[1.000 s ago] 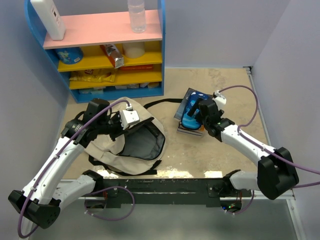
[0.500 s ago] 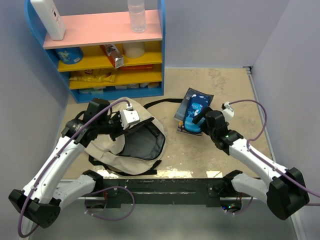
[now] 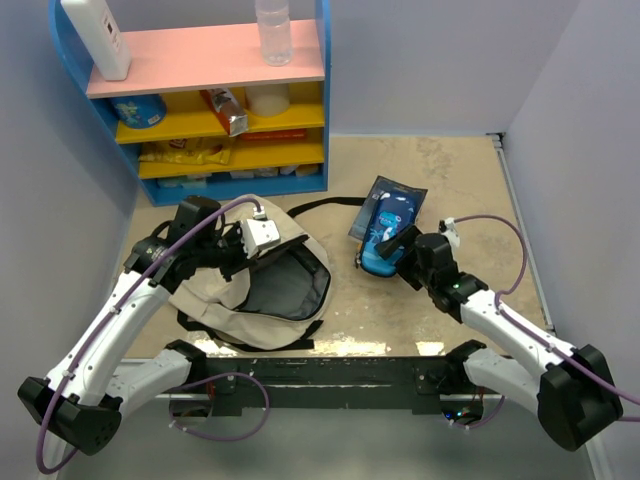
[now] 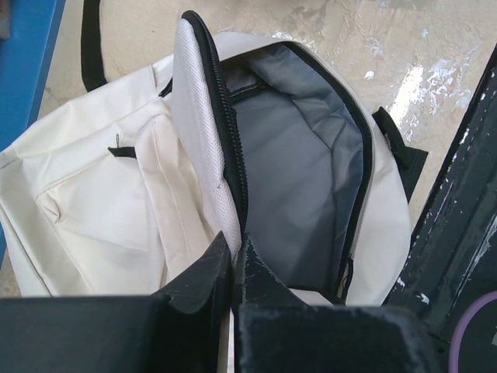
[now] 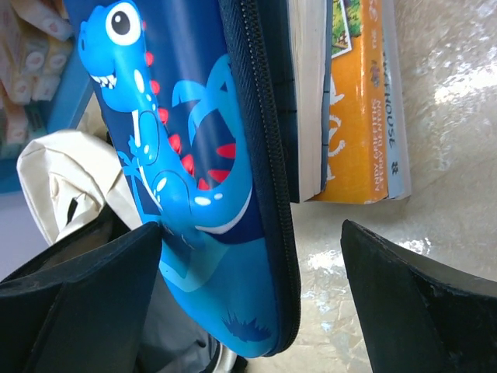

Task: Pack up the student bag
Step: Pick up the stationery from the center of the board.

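Observation:
The student bag [image 3: 205, 290], beige canvas with black straps, lies open at the left, its grey lining [image 4: 295, 171] showing. My left gripper [image 3: 243, 256] is shut on the raised zipper edge of the bag's opening [image 4: 210, 155] and holds it up. A blue pencil case [image 3: 388, 215] with a dinosaur print lies on a stack of books [image 5: 353, 116] to the right of the bag. My right gripper [image 3: 388, 252] is open at the case's near end. In the right wrist view the case [image 5: 178, 155] sits between the spread fingers, against the left finger [image 5: 93, 287] and apart from the right one.
A blue shelf unit [image 3: 310, 100] with pink and yellow boards stands at the back left, holding a clear bottle [image 3: 272, 30], a white object [image 3: 97, 35] and snacks. A black bag strap [image 3: 320, 205] runs towards the books. Walls close in the left, the back and the right.
My right arm has drawn back towards the near edge, so its gripper now stands at the pencil case's near end instead of over it. The left arm and the bag have not moved.

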Action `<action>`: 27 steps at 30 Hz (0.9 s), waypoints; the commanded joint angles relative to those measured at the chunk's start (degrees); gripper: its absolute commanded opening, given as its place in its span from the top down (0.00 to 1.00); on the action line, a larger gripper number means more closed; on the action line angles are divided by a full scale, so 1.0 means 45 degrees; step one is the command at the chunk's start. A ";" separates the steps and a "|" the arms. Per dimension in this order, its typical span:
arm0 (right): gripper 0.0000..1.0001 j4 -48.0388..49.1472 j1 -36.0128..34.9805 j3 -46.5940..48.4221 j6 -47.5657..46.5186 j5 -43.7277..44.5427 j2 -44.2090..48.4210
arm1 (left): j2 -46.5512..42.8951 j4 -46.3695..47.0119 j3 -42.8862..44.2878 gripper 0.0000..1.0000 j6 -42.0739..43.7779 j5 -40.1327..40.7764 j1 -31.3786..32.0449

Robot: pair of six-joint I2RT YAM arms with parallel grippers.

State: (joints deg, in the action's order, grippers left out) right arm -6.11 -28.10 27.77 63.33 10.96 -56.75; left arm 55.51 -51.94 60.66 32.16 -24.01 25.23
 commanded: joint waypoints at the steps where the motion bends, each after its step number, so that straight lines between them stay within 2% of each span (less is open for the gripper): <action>1: 0.01 0.0515 -0.0026 -0.0525 0.0340 -0.0502 -0.0007 | -0.0030 0.0625 0.0660 1.00 0.0079 -0.0426 -0.0022; 10: 0.16 0.3580 -0.0026 -0.1385 0.1082 -0.0716 -0.0552 | -0.0010 0.0547 0.0796 1.00 0.0079 -0.0446 -0.0022; 16: 0.29 0.4033 -0.0026 -0.1639 0.1122 -0.0230 0.0500 | -0.0069 0.0527 0.0758 1.00 0.0060 -0.0407 -0.0022; 27: 0.68 0.4073 -0.0026 -0.2128 0.1005 -0.0267 0.2278 | -0.0049 0.0488 0.0855 1.00 0.0060 -0.0485 -0.0022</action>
State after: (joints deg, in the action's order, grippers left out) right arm 9.89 -28.21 18.76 67.96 9.45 -48.84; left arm 55.88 -52.03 61.30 32.16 -23.99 25.23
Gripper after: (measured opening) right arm 0.462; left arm 0.041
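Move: The right gripper stands wide open at the near end of the blue stationery case; the case's middle is about 6 cm ahead, 2 cm left and 3 cm lower. The stack of books under it centres some 8 cm ahead, 3 cm left and 6 cm down. The open bag lies roughly 25 cm to the left and 4 cm back, 7 cm lower. From the left hand, the case is about 32 cm right, 9 cm ahead and 14 cm down. Ease the right gripper about 2 cm left and 1 cm down around the near end of the stationery case, starting to close the fingers, then draw it up some 4 cm as they shut to about half and pinch the case by its two broad faces. Tip the fingertips up and roll the hand's left side up, each by a little over 10 degrees. ##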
